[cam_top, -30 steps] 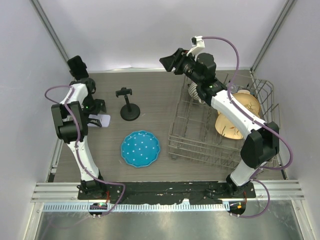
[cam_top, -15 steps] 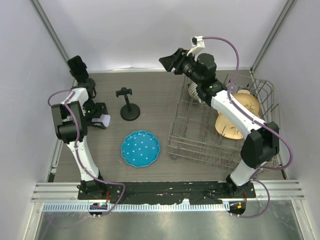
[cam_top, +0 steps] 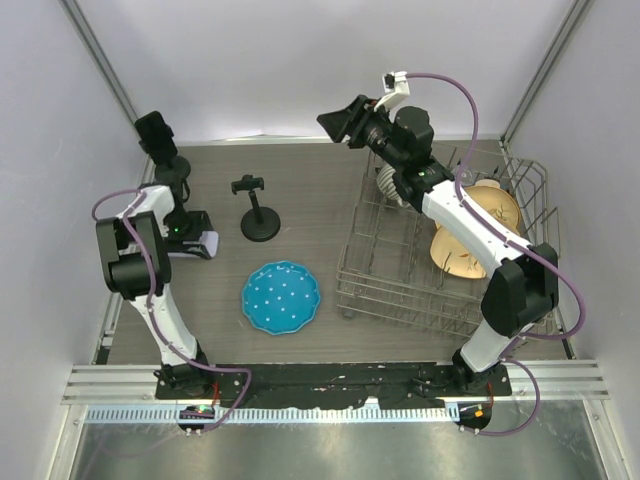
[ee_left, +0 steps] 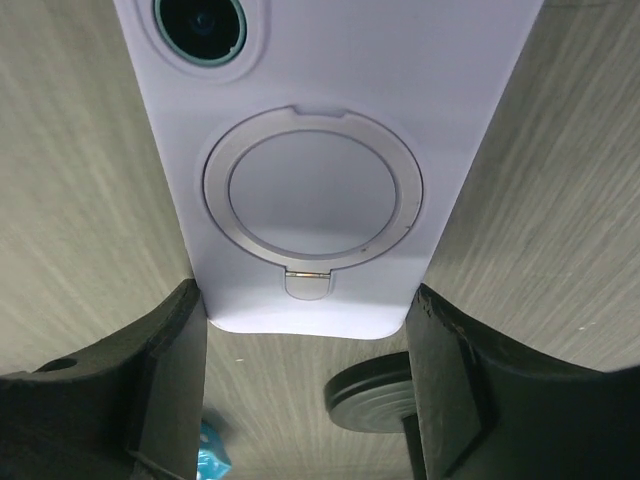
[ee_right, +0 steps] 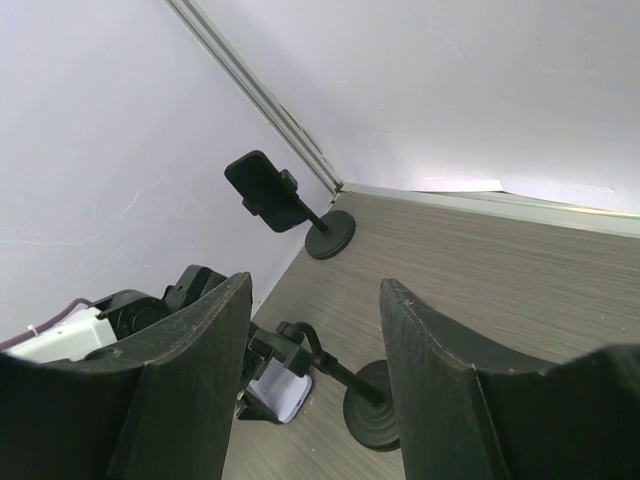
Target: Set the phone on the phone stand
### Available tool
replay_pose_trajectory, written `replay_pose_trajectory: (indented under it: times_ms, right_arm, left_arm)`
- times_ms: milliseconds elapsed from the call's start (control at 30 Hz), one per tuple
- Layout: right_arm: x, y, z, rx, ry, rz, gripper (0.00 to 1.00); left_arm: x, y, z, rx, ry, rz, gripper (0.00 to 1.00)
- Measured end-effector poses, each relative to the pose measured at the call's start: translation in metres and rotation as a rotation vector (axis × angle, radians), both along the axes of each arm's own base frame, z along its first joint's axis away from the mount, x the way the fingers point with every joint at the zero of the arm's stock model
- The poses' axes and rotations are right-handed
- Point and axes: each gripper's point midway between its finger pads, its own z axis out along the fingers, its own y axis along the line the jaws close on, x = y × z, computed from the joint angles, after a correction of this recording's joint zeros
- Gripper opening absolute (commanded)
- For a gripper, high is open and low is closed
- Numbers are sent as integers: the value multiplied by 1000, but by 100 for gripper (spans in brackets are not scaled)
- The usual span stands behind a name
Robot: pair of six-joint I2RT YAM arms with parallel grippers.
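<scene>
The phone [ee_left: 320, 150] is pale lavender and lies back up on the table, showing a round ring and a camera lens. My left gripper [ee_left: 305, 300] is shut on the phone's near end, with both fingers [ee_left: 165, 385] pressed against its side edges. From above, the phone [cam_top: 207, 243] and the left gripper [cam_top: 190, 240] sit at the table's left. The empty black phone stand [cam_top: 258, 207] is just to their right. My right gripper [cam_top: 335, 122] hangs open and empty, high over the back of the table. Its wrist view shows the stand [ee_right: 325, 365] and the phone [ee_right: 287, 397] far below.
A second stand holding a black phone [cam_top: 153, 132] is in the back left corner. A blue plate [cam_top: 281, 297] lies in front of the empty stand. On the right, a wire dish rack [cam_top: 400, 290] holds wooden dishes [cam_top: 470, 245].
My left gripper has come down over the phone, and its jaws have closed from wide open onto the phone's sides. The right arm has not moved.
</scene>
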Motion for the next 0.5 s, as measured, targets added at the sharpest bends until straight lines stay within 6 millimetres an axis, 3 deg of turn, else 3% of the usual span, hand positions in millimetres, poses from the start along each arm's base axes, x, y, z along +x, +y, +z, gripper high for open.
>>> replay_pose_trajectory:
  times_ms: [167, 400, 500]
  right_arm:
    - [0, 1, -1, 3, 2, 7, 59]
    - [6, 9, -19, -5, 37, 31, 59]
    - [8, 15, -30, -14, 57, 52, 60]
  left_arm:
    - [-18, 6, 20, 47, -40, -33, 0]
    - [-22, 6, 88, 123, -378, -64, 0]
    - [-15, 1, 114, 129, -532, -113, 0]
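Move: Holding the white phone already, the left hand is low over the table, with the empty phone stand about 18 cm to its right, 5 cm ahead and its middle some 5 cm higher. The black phone on its own stand is about 21 cm ahead and 10 cm left of that hand; the blue plate, 16 cm back and 25 cm right. From the empty right hand, the empty stand lies some 22 cm left, 2 cm back and 30 cm below. Lifting the white phone, the left hand goes up about 11 cm, slowly at first and then fast, easing back a little as the wrist tilts some 30 degrees so that the down-pointing fingers swing forward; they keep their pinch on the phone's side edges near its right end. The right hand, fingers still partly open, sinks about 3 cm and drifts slightly left towards the empty stand. ##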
